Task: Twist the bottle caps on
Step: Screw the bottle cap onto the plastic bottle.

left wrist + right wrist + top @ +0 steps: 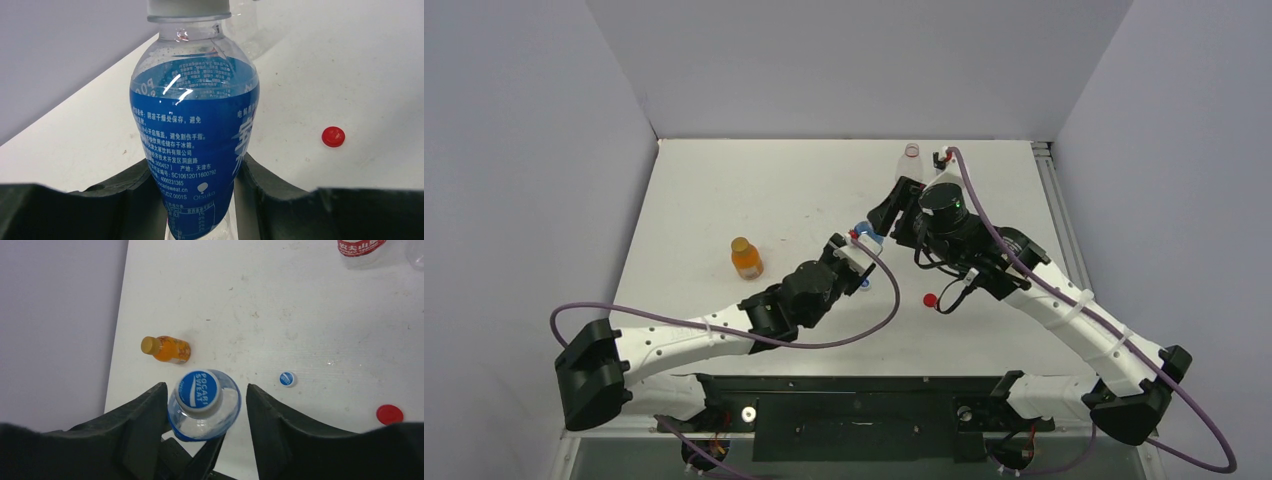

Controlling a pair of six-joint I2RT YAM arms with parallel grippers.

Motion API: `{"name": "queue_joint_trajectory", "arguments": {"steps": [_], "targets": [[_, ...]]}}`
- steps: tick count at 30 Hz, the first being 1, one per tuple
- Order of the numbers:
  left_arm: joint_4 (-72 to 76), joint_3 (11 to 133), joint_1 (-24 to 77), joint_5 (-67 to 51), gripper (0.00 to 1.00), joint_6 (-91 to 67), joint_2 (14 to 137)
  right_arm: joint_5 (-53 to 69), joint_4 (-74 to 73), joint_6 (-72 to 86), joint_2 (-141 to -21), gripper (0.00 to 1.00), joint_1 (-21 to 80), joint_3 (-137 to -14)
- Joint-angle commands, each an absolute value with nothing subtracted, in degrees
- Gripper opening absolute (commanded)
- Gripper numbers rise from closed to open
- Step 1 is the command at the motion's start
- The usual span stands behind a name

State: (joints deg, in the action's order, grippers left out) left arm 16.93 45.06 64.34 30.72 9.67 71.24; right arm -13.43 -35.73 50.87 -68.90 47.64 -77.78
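Observation:
My left gripper (197,167) is shut on the lower body of a blue-labelled bottle (195,125) and holds it upright. A blue-and-white cap (200,390) sits on the bottle's neck. My right gripper (205,390) hangs over that cap, open, with one finger on each side and a gap to both. A second blue-and-white cap (287,378) lies loose on the table, and a red cap (389,414) lies to its right. In the top view the two grippers meet at mid-table, left gripper (856,245) below right gripper (886,215).
An orange bottle (746,258) with an orange-gold cap (147,345) on it stands left of the grippers. A clear bottle (910,160) stands at the back, and a red-labelled bottle (360,247) shows at the top edge of the right wrist view. Walls close the table on three sides.

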Motion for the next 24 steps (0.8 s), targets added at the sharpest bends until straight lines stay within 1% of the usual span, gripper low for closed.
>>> {"name": "queue_joint_trajectory", "arguments": {"steps": [1, 2, 3, 4, 5, 6, 7, 8, 9, 10, 11, 12, 14, 17, 20, 24], "targets": [[18.09, 48.93, 60.44, 25.74, 0.00, 8.08, 67.67, -11.86, -37.91, 48.79, -66.58, 0.62, 46.72, -82.41], [16.65, 48.76, 59.45, 18.85, 0.00, 6.39, 66.60, -10.94, -37.72, 47.82, -66.12, 0.66, 45.99, -83.40], [14.40, 48.20, 57.27, 15.31, 0.00, 5.48, 65.99, -8.27, -37.07, 45.90, -65.11, 0.67, 43.93, -83.76], [13.53, 47.83, 54.66, 8.09, 0.00, 3.33, 64.68, -6.64, -36.64, 45.01, -64.59, 0.69, 42.84, -84.04], [12.33, 46.87, 53.21, 4.31, 0.00, 2.02, 64.11, -2.50, -35.04, 43.14, -63.41, 0.69, 40.46, -83.90], [11.83, 46.46, 50.31, -4.04, 0.00, 0.83, 62.94, 0.16, -34.22, 42.13, -62.91, 0.70, 39.21, -83.51], [11.26, 45.76, 48.88, -7.95, 0.00, -0.59, 62.36, 4.46, -33.19, 39.53, -62.05, 0.70, 37.49, -83.37], [11.34, 45.29, 46.01, -16.05, 0.00, -3.18, 61.43, 6.23, -32.77, 38.09, -61.70, 0.70, 36.94, -83.05], [12.09, 44.59, 44.54, -20.02, 0.00, -4.36, 61.08, 10.10, -31.99, 35.17, -61.15, 0.70, 36.35, -82.79], [12.55, 44.36, 41.87, -27.86, 0.00, -7.11, 60.67, 12.26, -31.77, 33.58, -60.94, 0.69, 36.24, -82.26], [14.25, 43.92, 40.76, -31.77, 0.00, -8.56, 60.57, 16.56, -31.43, 30.87, -60.74, 0.69, 36.09, -81.91], [16.90, 43.52, 38.67, -38.97, 0.00, -11.94, 60.47, 18.82, -31.05, 29.63, -60.45, 0.69, 36.06, -80.93], [22.51, 42.87, 36.57, -47.85, 0.00, -18.03, 60.82, 24.04, -29.35, 27.38, -59.72, 0.68, 36.11, -78.78], [31.50, 41.78, 35.66, -56.37, 0.00, -26.33, 61.62, 29.29, -25.82, 26.47, -58.78, 0.68, 36.20, -76.48], [39.94, 40.52, 35.60, -58.99, 0.00, -33.87, 62.54, 31.21, -23.95, 26.66, -58.73, 0.67, 36.38, -75.25], [43.39, 40.18, 35.67, -60.67, 0.00, -37.53, 63.60, 31.79, -22.39, 26.71, -59.40, 0.66, 38.32, -75.07]]}}
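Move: The cap on the blue bottle stands between the right hand's parting fingers, about 1 cm ahead, 1 cm left and 1 cm below. From the left hand, which grips the bottle lower down, the cap is some 9 cm up and 2 cm right, level fore and aft. On the table, roughly 29 cm below the right hand, a loose blue cap lies 8 cm ahead and 2 cm right of it, the red cap 3 cm ahead and 15 cm right. The blue bottle, still gripped by the left hand, goes a little forward, then back and up, ending some 9 cm back and 7 cm higher, and swings clockwise about 50 degrees. The right fingers open wide around the cap; that hand swerves up and right, then comes left again and back, rising 6 cm net while turning about 35 degrees counter-clockwise, staying beside the cap for another twist. ##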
